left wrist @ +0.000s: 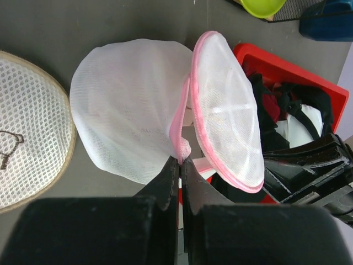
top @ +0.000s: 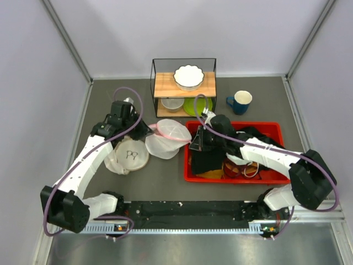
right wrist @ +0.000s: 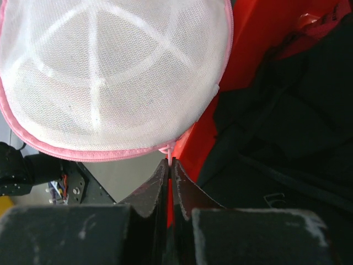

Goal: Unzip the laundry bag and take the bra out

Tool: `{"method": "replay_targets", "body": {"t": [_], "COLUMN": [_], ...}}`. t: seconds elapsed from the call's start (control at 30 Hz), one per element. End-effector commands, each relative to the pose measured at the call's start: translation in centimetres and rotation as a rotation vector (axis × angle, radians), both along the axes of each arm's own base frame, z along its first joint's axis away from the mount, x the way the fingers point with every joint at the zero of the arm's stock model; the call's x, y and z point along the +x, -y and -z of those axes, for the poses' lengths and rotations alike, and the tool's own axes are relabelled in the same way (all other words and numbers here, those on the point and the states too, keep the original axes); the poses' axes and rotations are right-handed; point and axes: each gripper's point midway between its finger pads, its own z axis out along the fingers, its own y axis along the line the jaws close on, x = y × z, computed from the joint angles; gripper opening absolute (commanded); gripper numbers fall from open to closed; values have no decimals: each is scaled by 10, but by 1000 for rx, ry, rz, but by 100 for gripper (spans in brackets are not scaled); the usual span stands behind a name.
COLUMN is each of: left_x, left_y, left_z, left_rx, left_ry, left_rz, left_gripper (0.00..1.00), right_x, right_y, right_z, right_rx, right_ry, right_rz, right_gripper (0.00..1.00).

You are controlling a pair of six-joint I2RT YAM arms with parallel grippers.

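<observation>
The laundry bag (top: 168, 138) lies between the arms, a white mesh pouch with a pink zipper band, and it gapes open into two round halves. In the left wrist view the laundry bag (left wrist: 132, 99) shows one domed half and one flat half tilted up. My left gripper (top: 150, 132) (left wrist: 181, 159) is shut on the pink band where the halves meet. My right gripper (top: 193, 144) (right wrist: 169, 160) is shut on the small pink zipper pull at the rim of the laundry bag (right wrist: 110, 72). The bra is hidden.
A cream padded round piece (top: 131, 155) (left wrist: 27, 149) lies left of the bag. A red tray (top: 276, 130) (left wrist: 259, 58) (right wrist: 248, 44) with dark clothes sits to the right. Behind stand a wire shelf (top: 183, 85) with bowls and a blue mug (top: 240, 102).
</observation>
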Motion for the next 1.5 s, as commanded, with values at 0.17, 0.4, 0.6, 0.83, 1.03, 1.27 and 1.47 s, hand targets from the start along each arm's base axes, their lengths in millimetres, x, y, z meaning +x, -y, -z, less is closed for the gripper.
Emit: {"method": "replay_targets", "body": {"t": [0.17, 0.4, 0.6, 0.83, 1.03, 1.27, 1.47], "left_x": [2, 6, 16, 3, -16, -26, -26], "left_y": [10, -17, -40, -21, -9, -10, -8], "left_z": [-9, 3, -3, 4, 39, 35, 29], "left_rx": [-31, 38, -31, -84, -138, -144, -148], "left_ry": [31, 1, 53, 8, -28, -9, -2], "left_rz": [96, -37, -136, -33, 0, 4, 19], "left_gripper": [0, 0, 0, 0, 0, 0, 0], "right_x": [9, 11, 16, 15, 10, 11, 17], "right_y": [0, -4, -13, -18, -20, -56, -92], "right_z": [-16, -27, -31, -47, -69, -71, -71], "right_rx": [-1, 14, 35, 21, -91, -193, -191], "right_ry": [66, 88, 83, 135, 259, 291, 242], "right_rz": [-28, -45, -56, -98, -131, -82, -55], "right_gripper": [0, 0, 0, 52, 93, 88, 90]}}
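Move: Both of my hands are already shut on the laundry bag. Its middle lies about 7 cm right, 3 cm back and 8 cm below my left hand, and some 10 cm left, 3 cm ahead and a little below my right. The mesh bag sits roughly 10 cm left of my left hand, 6 cm back. Below my right hand, the black garment is about 7 cm right and 5 cm back. I open my right hand wide, letting go of the pink tab on the rim, then carry it up and about 7 cm to the left, over the laundry bag's lid, tipping the fingers further down. My left hand keeps its pinch on the pink zip edge, tugs a few centimetres left, then draws back and lowers the bag about 5 cm. ##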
